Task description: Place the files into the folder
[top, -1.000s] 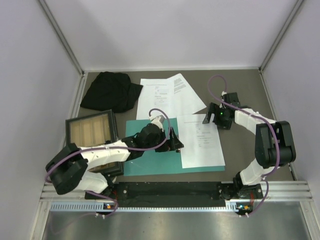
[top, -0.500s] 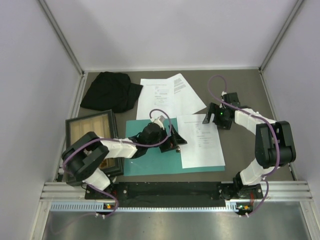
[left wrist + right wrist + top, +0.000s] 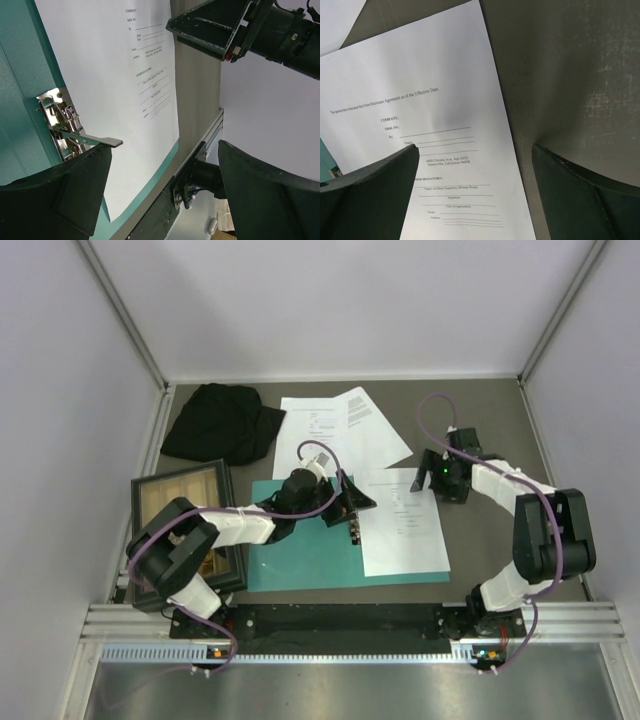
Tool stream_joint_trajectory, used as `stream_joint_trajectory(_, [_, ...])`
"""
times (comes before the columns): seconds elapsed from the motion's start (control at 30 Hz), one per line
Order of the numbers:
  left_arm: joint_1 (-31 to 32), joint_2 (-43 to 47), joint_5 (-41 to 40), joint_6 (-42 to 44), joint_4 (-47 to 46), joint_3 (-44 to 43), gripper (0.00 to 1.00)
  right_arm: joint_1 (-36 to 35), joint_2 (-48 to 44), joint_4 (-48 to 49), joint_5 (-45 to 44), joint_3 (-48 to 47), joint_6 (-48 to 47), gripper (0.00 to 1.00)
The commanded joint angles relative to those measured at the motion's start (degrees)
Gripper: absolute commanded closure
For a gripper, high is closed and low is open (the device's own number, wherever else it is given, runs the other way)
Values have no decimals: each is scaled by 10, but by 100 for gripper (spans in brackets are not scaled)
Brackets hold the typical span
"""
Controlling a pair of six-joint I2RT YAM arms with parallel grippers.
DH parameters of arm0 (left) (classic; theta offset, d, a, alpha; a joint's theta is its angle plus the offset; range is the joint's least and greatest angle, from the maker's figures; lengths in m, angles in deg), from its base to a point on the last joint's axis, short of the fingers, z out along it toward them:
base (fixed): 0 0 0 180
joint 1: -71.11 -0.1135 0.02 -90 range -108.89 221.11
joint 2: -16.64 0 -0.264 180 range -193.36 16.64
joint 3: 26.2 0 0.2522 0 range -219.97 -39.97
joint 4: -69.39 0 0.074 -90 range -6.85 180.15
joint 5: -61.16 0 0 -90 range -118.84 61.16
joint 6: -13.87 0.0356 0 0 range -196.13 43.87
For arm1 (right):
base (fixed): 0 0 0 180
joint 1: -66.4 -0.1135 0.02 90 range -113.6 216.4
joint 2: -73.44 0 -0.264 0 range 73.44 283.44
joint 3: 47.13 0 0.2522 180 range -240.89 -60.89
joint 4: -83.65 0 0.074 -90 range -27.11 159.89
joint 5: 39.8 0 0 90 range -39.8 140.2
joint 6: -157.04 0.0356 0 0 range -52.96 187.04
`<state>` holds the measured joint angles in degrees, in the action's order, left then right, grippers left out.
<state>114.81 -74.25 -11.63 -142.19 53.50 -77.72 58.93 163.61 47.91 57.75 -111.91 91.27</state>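
The teal folder (image 3: 300,555) lies open near the front of the table. One white file (image 3: 402,525) rests on its right half, and two more files (image 3: 340,430) overlap behind it on the table. My left gripper (image 3: 350,502) hangs open over the folder's middle. In the left wrist view its fingers straddle nothing, and the metal clip (image 3: 65,125) with a raised lever stands beside the sheet (image 3: 115,75). My right gripper (image 3: 430,485) is open above that sheet's far right edge. The right wrist view shows the printed page (image 3: 435,100) below the open gripper (image 3: 475,190).
A black cloth (image 3: 220,420) is bunched at the back left. A dark-framed wooden tray (image 3: 180,500) sits left of the folder, partly under my left arm. Grey walls close in the table on three sides.
My left gripper has swung toward the back, from the folder's middle up toward its far edge, and its arm has reached farther out. The right gripper has barely shifted.
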Motion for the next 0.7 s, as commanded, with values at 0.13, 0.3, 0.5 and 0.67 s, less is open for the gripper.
stream_joint_trajectory(0.13, [-30, -21, 16, 22, -18, -42, 9, -1, -49, -31, -25, 5, 6, 6])
stream_joint_trajectory(0.3, [-49, -43, 33, 30, -21, -56, 9, -1, -64, -29, -16, 11, 2, 6])
stream_joint_trajectory(0.5, [-61, -74, 46, 37, -26, -73, 9, -1, -49, -22, -11, 12, -6, 5])
stream_joint_trajectory(0.67, [-66, -98, 54, 38, -35, -85, 9, -1, -39, -20, -15, 9, -8, 5])
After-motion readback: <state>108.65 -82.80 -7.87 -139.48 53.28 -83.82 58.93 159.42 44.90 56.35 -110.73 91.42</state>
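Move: The upright lever of the folder's metal clip lies about 2 cm to the left of the left hand, some 1 cm ahead and 6 cm below, close by its lower finger. The sheet already on the folder has its middle level with this hand, some 10 cm to the right and 10 cm down; the loose files lie about 24 cm ahead, 4 cm left and 10 cm down. From the right hand the lever is about 18 cm left and 8 cm back, at roughly the same height. The left hand, fingers still wide open and wrist angle all but unchanged, sweeps forward about 5 cm over the clip with its lower finger pushing the lever forward, and over the last part also sinks some 2 cm. Meanwhile the right hand, open and empty by the sheet's right edge, eases back and up by about 1 cm each. ##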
